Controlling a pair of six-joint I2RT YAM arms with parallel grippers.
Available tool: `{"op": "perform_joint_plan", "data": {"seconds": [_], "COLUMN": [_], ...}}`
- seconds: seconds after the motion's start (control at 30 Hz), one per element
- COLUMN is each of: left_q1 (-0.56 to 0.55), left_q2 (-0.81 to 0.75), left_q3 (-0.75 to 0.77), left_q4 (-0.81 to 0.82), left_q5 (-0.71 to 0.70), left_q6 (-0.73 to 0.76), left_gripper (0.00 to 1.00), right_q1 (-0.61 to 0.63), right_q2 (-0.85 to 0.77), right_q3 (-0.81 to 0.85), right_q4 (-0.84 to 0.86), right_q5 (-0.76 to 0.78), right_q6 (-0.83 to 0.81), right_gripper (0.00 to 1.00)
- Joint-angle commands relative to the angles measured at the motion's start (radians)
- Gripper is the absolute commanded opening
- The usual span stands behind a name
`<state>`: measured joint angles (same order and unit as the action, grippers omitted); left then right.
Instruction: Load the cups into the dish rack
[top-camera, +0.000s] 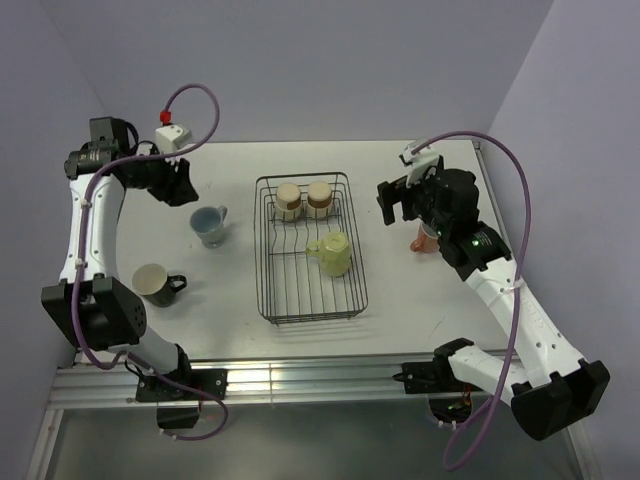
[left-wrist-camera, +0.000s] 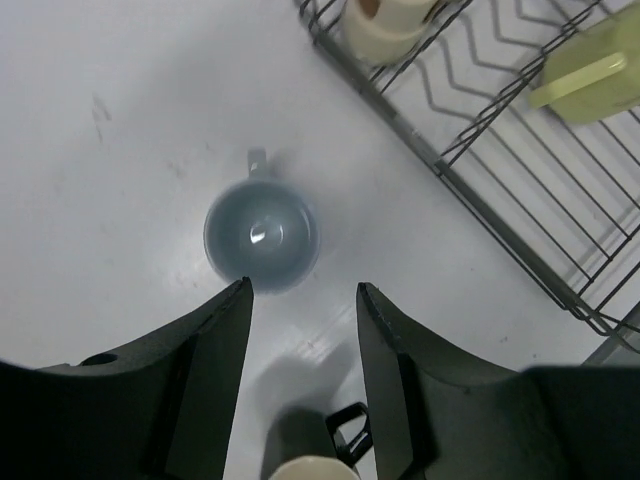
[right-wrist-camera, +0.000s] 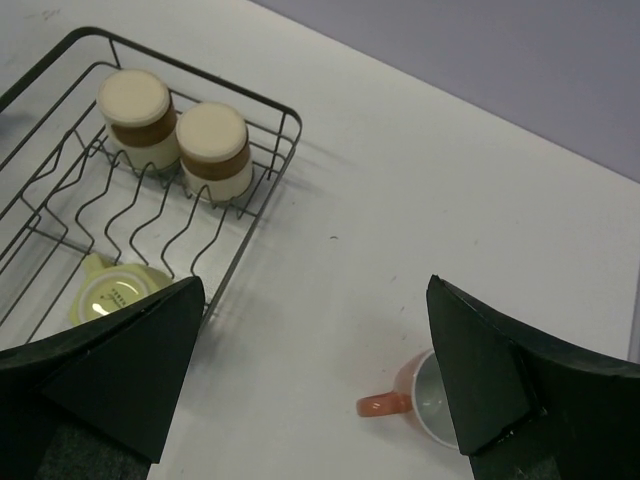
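The dish rack (top-camera: 262, 250) is a black wire basket at mid-table. Two tan tumblers (top-camera: 288, 199) (top-camera: 320, 198) stand upside down at its far end, and a pale yellow mug (top-camera: 332, 252) lies in its middle. On the table to the left are a pale blue mug (top-camera: 209, 224) and a black mug (top-camera: 155, 284). My left gripper (left-wrist-camera: 303, 286) hangs open and empty above the table, just short of the blue mug (left-wrist-camera: 262, 235). My right gripper (right-wrist-camera: 315, 285) is wide open and empty, high above a salmon mug (right-wrist-camera: 420, 400) right of the rack.
The black mug (left-wrist-camera: 310, 455) shows under my left fingers, its handle to the right. The rack's wire wall (left-wrist-camera: 480, 200) runs close on the right of the blue mug. Purple walls enclose the table at the back and sides.
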<state>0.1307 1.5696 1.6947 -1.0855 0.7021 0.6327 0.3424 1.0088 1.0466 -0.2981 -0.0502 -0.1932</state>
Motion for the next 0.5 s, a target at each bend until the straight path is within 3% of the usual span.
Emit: {"op": "perform_joint_plan", "data": {"seconds": [0.0,0.33,0.47], "left_q1": [0.038,0.127,0.159], "left_q2": [-0.020,0.069,0.092], "left_q3": [-0.070,-0.109,-0.090], "left_q4": [-0.002,0.071,0.007], "left_q5": [-0.061,-0.122,-0.180], "left_q6": [-0.066,-0.162,-0.139], "left_gripper": [0.53,0.54,0.54], "right_q1": [0.009,0.017,0.017], "right_q2": [0.020,0.019,0.010], "right_q3": [0.050,0.027,0.035], "right_q4": [-0.012,-0.021,-0.042], "right_q5": [-0.056,-0.060,-0.047], "right_q6": [0.044,0.054,0.041], "right_gripper": [1.00,1.00,1.00]}}
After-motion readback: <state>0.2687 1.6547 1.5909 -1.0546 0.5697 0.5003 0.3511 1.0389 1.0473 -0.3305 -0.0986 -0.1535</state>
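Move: From my left hand the blue cup stands about 10 cm ahead, practically in line sideways (1 cm to the right), and some 22 cm below. The black mug is roughly 11 cm back and 9 cm left of this hand, at much the same depth below; the dish rack's middle is about 29 cm to the right, level fore and aft. From my right hand, the blue cup is some 13 cm ahead, 47 cm left and 25 cm below. I sink my empty left hand about 7 cm while carrying it just as far left, closing in on the blue cup from above and outside without yet touching it. Along the way the wrist turns some 20 degrees, swinging counter-clockwise and tipping the fingers more steeply down at the cup; they stay half open. ##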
